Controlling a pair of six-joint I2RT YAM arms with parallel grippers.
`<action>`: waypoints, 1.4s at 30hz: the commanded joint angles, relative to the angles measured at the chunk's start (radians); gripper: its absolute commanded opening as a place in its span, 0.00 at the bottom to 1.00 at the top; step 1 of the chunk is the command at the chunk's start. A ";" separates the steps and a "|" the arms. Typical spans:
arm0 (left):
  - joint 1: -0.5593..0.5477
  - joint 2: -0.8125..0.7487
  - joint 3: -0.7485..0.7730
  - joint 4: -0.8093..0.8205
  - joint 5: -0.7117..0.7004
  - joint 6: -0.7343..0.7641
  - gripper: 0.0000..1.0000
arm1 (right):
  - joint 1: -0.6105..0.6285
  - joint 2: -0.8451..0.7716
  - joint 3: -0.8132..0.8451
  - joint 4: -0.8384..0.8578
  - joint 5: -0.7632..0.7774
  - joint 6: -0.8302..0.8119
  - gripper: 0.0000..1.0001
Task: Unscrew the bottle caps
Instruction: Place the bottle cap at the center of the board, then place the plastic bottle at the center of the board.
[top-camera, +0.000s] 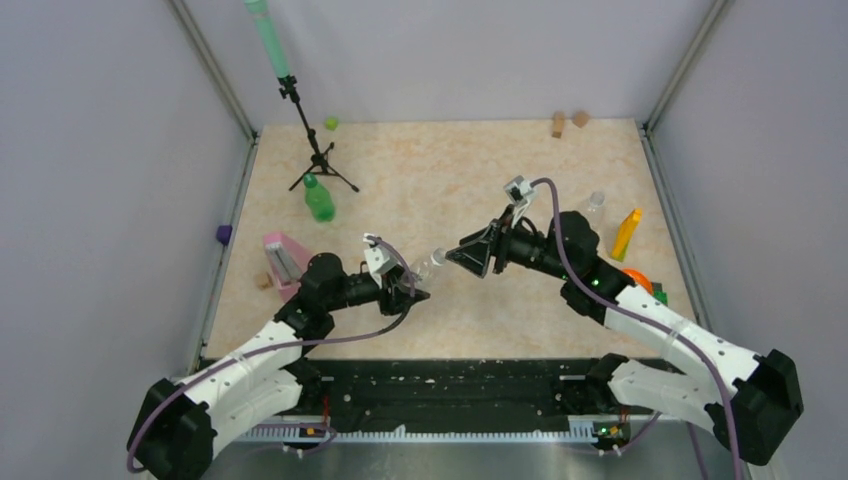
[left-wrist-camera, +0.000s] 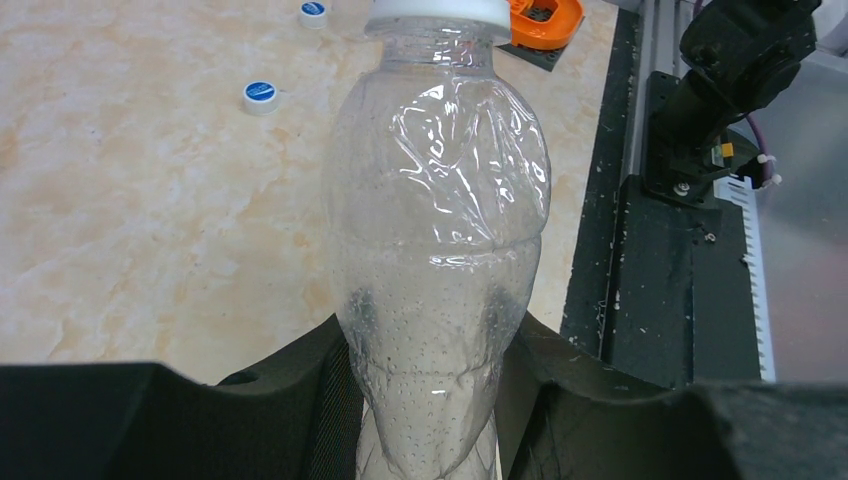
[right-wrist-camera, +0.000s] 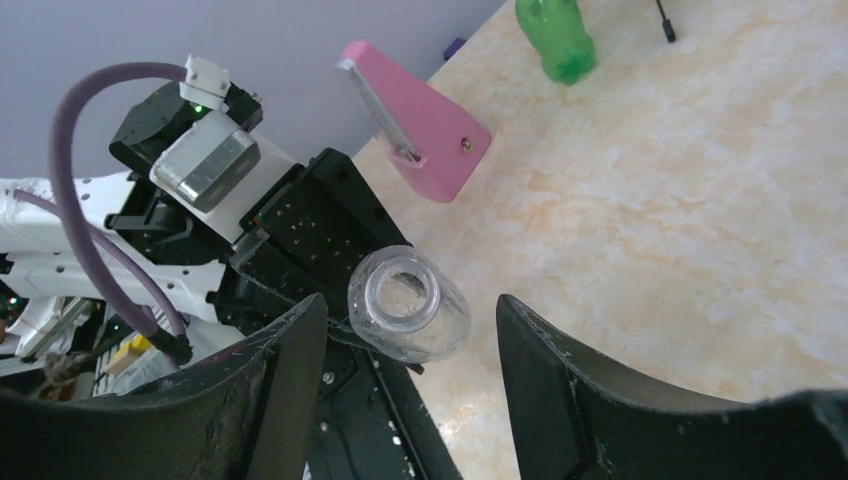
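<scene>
My left gripper (left-wrist-camera: 430, 345) is shut on the lower body of a clear bottle (left-wrist-camera: 440, 200), held off the table with its neck pointing right at the other arm. Seen from the right wrist, the bottle's mouth (right-wrist-camera: 403, 292) is open and bears no cap. My right gripper (right-wrist-camera: 410, 305) stands open just in front of that mouth, nothing between its fingers. From above, the two grippers (top-camera: 415, 288) (top-camera: 452, 257) meet near the table's middle. Two blue bottle caps (left-wrist-camera: 259, 94) (left-wrist-camera: 313, 10) lie loose on the table. A green bottle (top-camera: 319, 198) stands capped at the back left.
A tripod (top-camera: 318, 150) stands behind the green bottle. A pink block (top-camera: 283, 258) sits left of my left arm. At the right are another clear bottle (top-camera: 595, 205), a yellow block (top-camera: 626, 233) and an orange piece (top-camera: 638, 278). Wooden blocks (top-camera: 568, 121) sit at the far edge.
</scene>
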 joint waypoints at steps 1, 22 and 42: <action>-0.034 0.010 0.057 0.058 0.018 -0.013 0.02 | 0.022 0.027 0.009 0.086 -0.024 0.042 0.62; -0.091 -0.003 0.043 0.087 -0.091 0.005 0.05 | 0.046 0.112 -0.014 0.134 -0.130 0.052 0.31; -0.092 -0.042 0.005 0.050 -0.363 0.021 0.92 | 0.058 0.052 0.151 -0.348 0.519 -0.185 0.00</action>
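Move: The open bottle that my left hand holds has its neck about 4 cm to the left of my right hand, 1 cm back and 3 cm below it. From my left hand, that neck stands some 13 cm up and 4 cm to the right, about level fore and aft. The loose cap just set down lies 19 cm ahead of my right hand, 13 cm to its right and 26 cm below; the older cap sits some 7 cm farther right of that one and 1 cm farther out. I bring my open right hand some 3 cm left, 2 cm down and slightly back, and pinch the bottle's neck while my left hand, after easing 1–2 cm right, still holds the lower body. Then my left fingers open wide and draw forward and a little left, as my right hand carries the bottle about 5 cm right, forward and down, turning some 15 degrees clockwise. ##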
